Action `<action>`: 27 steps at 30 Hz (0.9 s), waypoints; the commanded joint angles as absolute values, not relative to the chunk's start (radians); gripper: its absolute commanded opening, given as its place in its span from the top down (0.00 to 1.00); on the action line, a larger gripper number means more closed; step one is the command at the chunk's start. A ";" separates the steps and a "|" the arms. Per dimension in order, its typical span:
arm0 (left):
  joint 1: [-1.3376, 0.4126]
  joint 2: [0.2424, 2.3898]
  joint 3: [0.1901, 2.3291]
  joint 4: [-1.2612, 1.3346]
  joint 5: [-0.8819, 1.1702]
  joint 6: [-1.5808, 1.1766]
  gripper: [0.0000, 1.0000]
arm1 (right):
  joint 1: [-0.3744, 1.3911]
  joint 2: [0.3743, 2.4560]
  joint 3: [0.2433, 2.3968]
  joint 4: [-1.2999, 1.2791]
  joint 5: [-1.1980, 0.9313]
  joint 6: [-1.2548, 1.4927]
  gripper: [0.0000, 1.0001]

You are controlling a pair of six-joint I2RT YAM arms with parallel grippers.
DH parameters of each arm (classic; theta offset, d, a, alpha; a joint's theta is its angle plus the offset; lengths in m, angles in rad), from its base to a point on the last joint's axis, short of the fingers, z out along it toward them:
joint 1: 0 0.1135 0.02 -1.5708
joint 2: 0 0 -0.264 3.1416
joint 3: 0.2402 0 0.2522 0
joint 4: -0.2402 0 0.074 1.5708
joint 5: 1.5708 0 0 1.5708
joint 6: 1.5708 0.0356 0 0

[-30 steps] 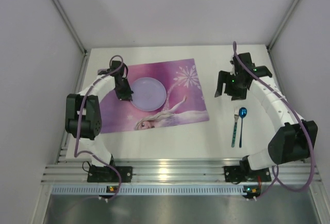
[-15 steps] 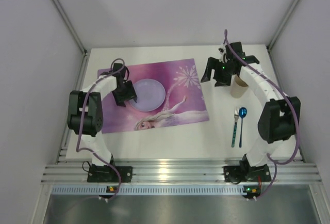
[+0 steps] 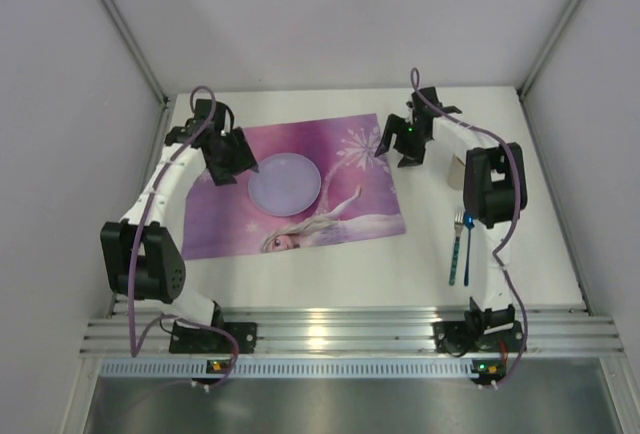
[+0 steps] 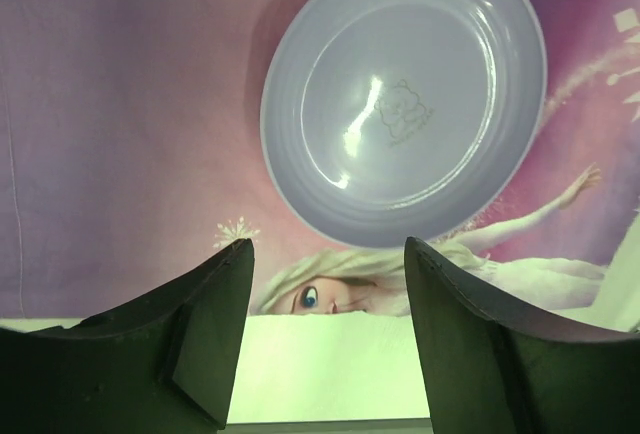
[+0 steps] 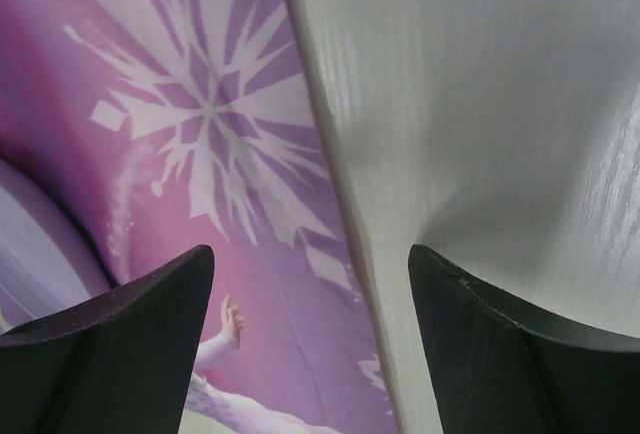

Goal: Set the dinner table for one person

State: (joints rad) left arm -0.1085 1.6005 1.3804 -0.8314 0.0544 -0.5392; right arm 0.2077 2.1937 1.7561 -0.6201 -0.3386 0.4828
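Observation:
A lilac plate (image 3: 285, 182) lies on the pink-purple princess placemat (image 3: 340, 209) on the white dinner table (image 3: 330, 269). My left gripper (image 3: 227, 157) is open and empty, above the placemat just left of the plate. In the left wrist view the plate (image 4: 405, 94) fills the top between the open left gripper (image 4: 328, 254). My right gripper (image 3: 400, 144) is open and empty over the placemat's right edge (image 5: 330, 184). A fork (image 3: 455, 246) and a blue spoon (image 3: 468, 242) lie side by side on the right. A beige cup (image 3: 456, 171) is partly hidden behind the right arm.
The ribbed aluminium rail (image 3: 330, 334) runs along the table's near edge. Grey walls close in the back and both sides. The right arm's upper link (image 3: 492, 189) stands over the cup and the top of the cutlery.
My right gripper has swung left from the cup to the placemat's right edge. My left gripper has drawn back and left off the plate's rim. The plate has shifted slightly.

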 commanded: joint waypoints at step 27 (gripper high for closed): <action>-0.110 1.367 1.290 -0.965 0.018 -0.581 0.36 | 0.177 2.163 1.655 -0.598 -0.161 0.497 1.00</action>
State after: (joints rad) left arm -0.1093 1.4090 1.2987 -0.9485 0.0208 -0.5636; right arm 0.2424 2.2368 1.7199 -0.5610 -0.2787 0.5312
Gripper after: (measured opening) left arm 0.643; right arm 0.019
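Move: The right hand, open, hangs over the placemat's right edge beside the big snowflake: that stretch of edge is about 1 cm to its left, level with it and some 4 cm below. The plate lies on the mat about 23 cm to the right hand's left and 4 cm nearer the base; the cup stands roughly 14 cm to its right, about level. From the left hand, that edge is about 31 cm right, 4 cm ahead and 13 cm down. The right hand sinks about 3 cm and sweeps some 4 cm left across the placemat's right edge while its fingers close from wide open to nearly shut, pinching up a fold of the cloth just inside the edge; still gripping, it then draws the fold back to the right by about 3 cm, with a slight pull toward the base. Meanwhile the empty left hand, already free of the plate, stays open and backs off about 5 cm toward its base, ending a little higher. ##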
